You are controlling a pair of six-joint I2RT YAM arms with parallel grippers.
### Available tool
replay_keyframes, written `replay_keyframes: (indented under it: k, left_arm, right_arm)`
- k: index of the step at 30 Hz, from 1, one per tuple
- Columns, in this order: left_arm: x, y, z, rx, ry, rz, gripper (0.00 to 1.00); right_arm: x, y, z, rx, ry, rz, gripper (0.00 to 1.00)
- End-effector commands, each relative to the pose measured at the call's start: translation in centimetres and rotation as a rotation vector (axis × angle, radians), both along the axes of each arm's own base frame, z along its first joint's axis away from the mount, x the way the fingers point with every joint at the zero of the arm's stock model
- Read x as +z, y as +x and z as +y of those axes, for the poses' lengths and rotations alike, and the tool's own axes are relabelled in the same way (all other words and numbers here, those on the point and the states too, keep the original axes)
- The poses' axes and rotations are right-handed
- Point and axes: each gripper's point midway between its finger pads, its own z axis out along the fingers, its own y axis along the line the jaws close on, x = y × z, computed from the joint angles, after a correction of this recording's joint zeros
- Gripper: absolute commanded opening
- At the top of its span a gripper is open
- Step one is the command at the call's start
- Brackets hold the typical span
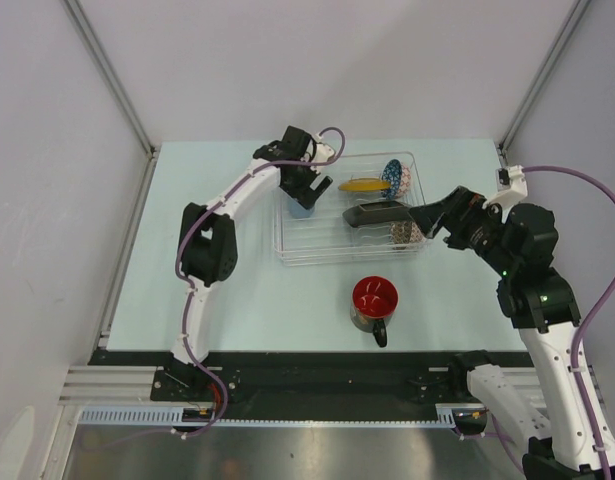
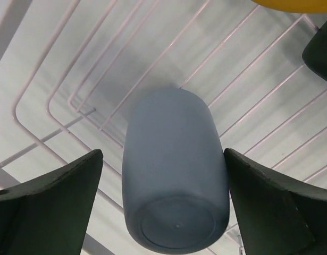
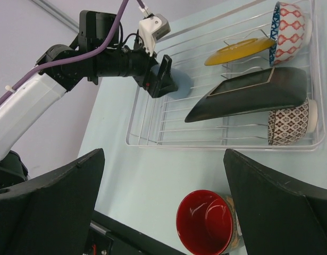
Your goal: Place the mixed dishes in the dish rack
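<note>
The light blue cup stands upside down in the left end of the clear dish rack, and my left gripper straddles it, open, with a gap on one side. The rack also holds the yellow plate, the blue-white bowl, the black square plate and a patterned beige bowl. The red-lined mug sits upright on the table in front of the rack. My right gripper hovers open and holding nothing at the rack's right end, above and behind the mug.
Rack wires run under and beside the cup. Grey walls enclose the pale table on three sides. A black rail borders the near edge, just in front of the mug.
</note>
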Motion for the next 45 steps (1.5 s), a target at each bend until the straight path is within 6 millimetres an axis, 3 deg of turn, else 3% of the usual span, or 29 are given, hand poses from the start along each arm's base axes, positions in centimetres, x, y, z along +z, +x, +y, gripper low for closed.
replay_keyframes:
  k: [1, 15, 22, 29, 30, 34, 35, 36, 37, 38, 39, 40, 41, 42, 43, 44, 45]
  left_arm:
    - [4.4, 1.3, 0.1, 0.002, -0.026, -0.116, 1.0]
    - [7.8, 1.6, -0.1, -0.028, -0.052, -0.189, 1.0]
    - [11.1, 2.6, 0.9, -0.026, -0.006, -0.302, 1.0]
    - [16.2, 3.5, 3.0, -0.009, 0.056, -0.456, 1.0]
    - [17.5, 3.1, 3.2, -0.008, 0.044, -0.475, 1.0]
    - [18.6, 0.0, 3.0, -0.029, -0.012, -0.432, 1.0]
    - [18.9, -0.8, 3.1, -0.031, -0.023, -0.427, 1.0]
    - [17.7, -2.0, 2.9, -0.051, -0.036, -0.379, 1.0]
    - [19.2, -3.5, 3.1, -0.047, -0.076, -0.387, 1.0]
    - [19.1, -4.5, 2.9, -0.057, -0.101, -0.362, 1.0]
    - [17.8, -6.2, 2.7, -0.086, -0.121, -0.296, 1.0]
    - [18.9, -7.7, 2.9, -0.076, -0.16, -0.289, 1.0]
    - [18.7, -8.9, 2.8, -0.085, -0.184, -0.261, 1.0]
    - [17.4, -10.6, 3.0, -0.095, -0.191, -0.207, 1.0]
    - [17.3, -11.8, 2.7, -0.106, -0.235, -0.18, 1.0]
    - [19.0, -13.4, 3.0, -0.115, -0.271, -0.213, 1.0]
    - [17.5, -14.5, 3.2, -0.116, -0.272, -0.183, 1.0]
  right_arm:
    - [1.0, -0.3, 0.7, 0.036, 0.016, -0.045, 1.0]
    - [0.5, -0.4, 0.9, 0.048, 0.007, -0.045, 1.0]
    - [-0.4, -0.2, 0.8, 0.037, -0.029, -0.024, 1.0]
    - [-0.9, -0.4, 0.4, 0.024, -0.058, -0.017, 1.0]
    - [-0.9, -0.4, 0.4, 0.025, -0.064, -0.016, 1.0]
    - [-2.2, -0.8, 0.1, 0.026, -0.1, 0.026, 1.0]
    - [-3.4, -1.1, 0.2, 0.036, -0.118, 0.074, 1.0]
    - [-4.5, -1.2, 0.4, 0.054, -0.134, 0.117, 1.0]
    - [-5.7, -1.4, 0.4, 0.055, -0.154, 0.169, 1.0]
    - [-8.3, -2.6, 1.3, 0.097, -0.2, 0.283, 1.0]
    - [-9.6, -3.3, 1.7, 0.107, -0.234, 0.336, 1.0]
    - [-10.8, -3.4, 0.9, 0.045, -0.305, 0.37, 1.0]
    - [-12.2, -5.8, 2.4, 0.122, -0.39, 0.408, 1.0]
    - [-12.8, -6.5, 2.8, 0.097, -0.398, 0.443, 1.0]
    - [-13.2, -6.8, 2.7, 0.066, -0.449, 0.437, 0.99]
    - [-14.2, -8.0, 2.5, 0.059, -0.489, 0.474, 0.95]
    - [-15.0, -9.2, 3.7, 0.084, -0.512, 0.499, 0.82]
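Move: The right hand, empty and open, has the red mug about 4 cm back, 7 cm to its left and 30 cm below; the black dish in the rack is some 20 cm ahead and 7 cm left, the patterned bowl nearest that hand 17 cm ahead and 1 cm left, both roughly 28 cm lower. The blue cup stands between the left hand's open fingers, about 2 cm below; from that hand the yellow plate is 3 cm ahead and 11 cm right, the mug 26 cm back, 13 cm right and 5 cm lower. The left hand comes off around the blue cup with its fingers still wide, rising slowly and then quickly some 18 cm while the fingertips tip outward, before swinging back about 10 cm towards its base. After barely shifting, the right hand drops late and fast, about 10 cm down with a sweep back and left towards the red mug, rolling its left side down and tipping its open fingers downward. ##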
